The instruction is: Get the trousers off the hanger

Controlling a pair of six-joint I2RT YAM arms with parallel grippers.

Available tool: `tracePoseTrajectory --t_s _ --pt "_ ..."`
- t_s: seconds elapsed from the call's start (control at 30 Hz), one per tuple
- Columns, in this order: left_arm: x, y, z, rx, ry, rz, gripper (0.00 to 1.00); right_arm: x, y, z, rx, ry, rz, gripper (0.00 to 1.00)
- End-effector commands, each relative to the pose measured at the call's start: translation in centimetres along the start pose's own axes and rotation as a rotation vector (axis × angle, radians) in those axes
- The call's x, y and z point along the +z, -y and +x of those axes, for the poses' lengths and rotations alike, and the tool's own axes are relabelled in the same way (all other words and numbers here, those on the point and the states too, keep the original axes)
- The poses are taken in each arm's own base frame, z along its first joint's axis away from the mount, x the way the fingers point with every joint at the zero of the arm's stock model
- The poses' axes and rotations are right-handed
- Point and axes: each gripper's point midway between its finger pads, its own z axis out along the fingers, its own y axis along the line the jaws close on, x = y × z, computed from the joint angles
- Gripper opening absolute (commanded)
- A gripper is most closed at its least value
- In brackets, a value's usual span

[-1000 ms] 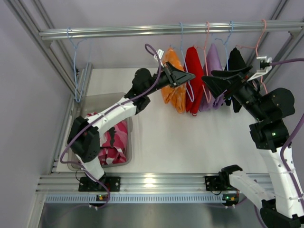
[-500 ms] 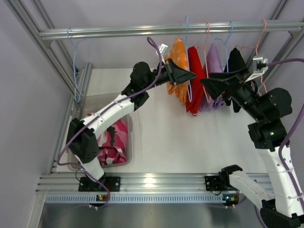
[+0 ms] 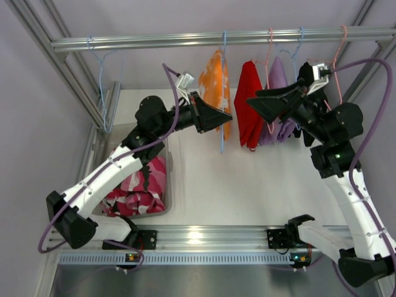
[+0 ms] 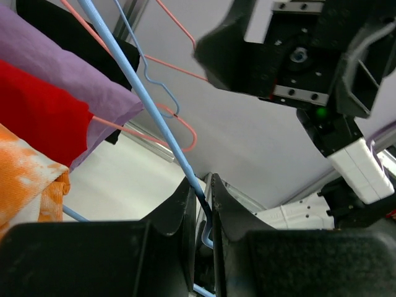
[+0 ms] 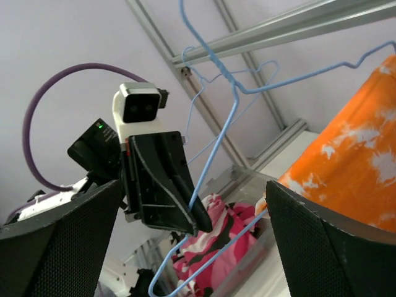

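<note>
The orange trousers with white blotches (image 3: 216, 86) hang on a blue wire hanger (image 3: 222, 137) hooked over the rail (image 3: 154, 41). My left gripper (image 3: 228, 116) is shut on that hanger's wire, low on its side; the left wrist view shows the blue wire (image 4: 162, 124) pinched between the jaws of the left gripper (image 4: 202, 182). My right gripper (image 3: 250, 103) stands open just right of the hanger, in front of a red garment (image 3: 250, 111), with nothing in it. In its own view the right gripper (image 5: 193, 207) has its wide-apart fingers (image 5: 52, 247) framing the hanger (image 5: 224, 127) and orange trousers (image 5: 346, 164). The pink camouflage trousers (image 3: 141, 185) lie in a bin.
A clear bin (image 3: 166, 207) sits at the left on the table. Red, purple (image 3: 278, 77) and black (image 3: 305, 74) garments hang on further hangers at the right of the rail. An empty blue hanger (image 3: 101, 80) hangs at the far left. Frame posts stand on both sides.
My left gripper has dragged the hanger with the orange trousers leftward along the rail, away from the red garment. The right gripper has opened wide and moved slightly to the left.
</note>
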Motion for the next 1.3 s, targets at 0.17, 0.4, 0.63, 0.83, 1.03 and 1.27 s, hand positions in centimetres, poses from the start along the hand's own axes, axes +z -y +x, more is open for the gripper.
tracePoseTrajectory --t_s 0.17,0.4,0.63,0.83,1.03,1.27 --pt "-4.1 6.9 -6.0 0.394 0.201 0.098 0.00 3.6 -5.3 0.6 0.082 -0.061 -0.268 0.99" --pt "-5.0 7.5 -4.6 0.393 0.156 0.128 0.00 6.0 -6.8 2.9 0.135 -0.112 -0.386 0.86" --pt "-5.5 8.2 -3.2 0.386 0.116 0.166 0.00 7.3 -8.0 3.5 0.218 -0.121 -0.475 0.67" --pt "-5.6 8.5 -2.9 0.399 0.108 0.173 0.00 8.3 -8.5 5.2 0.288 -0.156 -0.505 0.59" --pt "-5.8 7.7 -2.1 0.399 0.096 0.146 0.00 8.6 -8.4 5.1 0.304 -0.148 -0.513 0.52" --pt "-6.1 5.0 -0.7 0.357 0.088 0.048 0.00 7.8 -10.2 3.4 0.249 -0.126 -0.559 0.23"
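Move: From the right hand, the blue hanger's neck is about 10 cm to the left, 6 cm ahead and slightly higher. The orange trousers on that hanger hang 13 cm left, some 4 cm ahead and 10 cm below, with the red trousers about 6 cm ahead, 2 cm left and 10 cm lower. The neck sits roughly 11 cm ahead of the left hand, 1 cm left and 8 cm above. The right fingers come around the blue hanger's wire at its neck and close most of the way: wide open, the right hand sweeps some 13 cm left, turning about 30 degrees counter-clockwise and tipping slightly down, shutting on the way and as it stops. The left hand keeps its pinch near the hanger's corner and draws it back about 5 cm and 4 cm left, sinking slightly. ##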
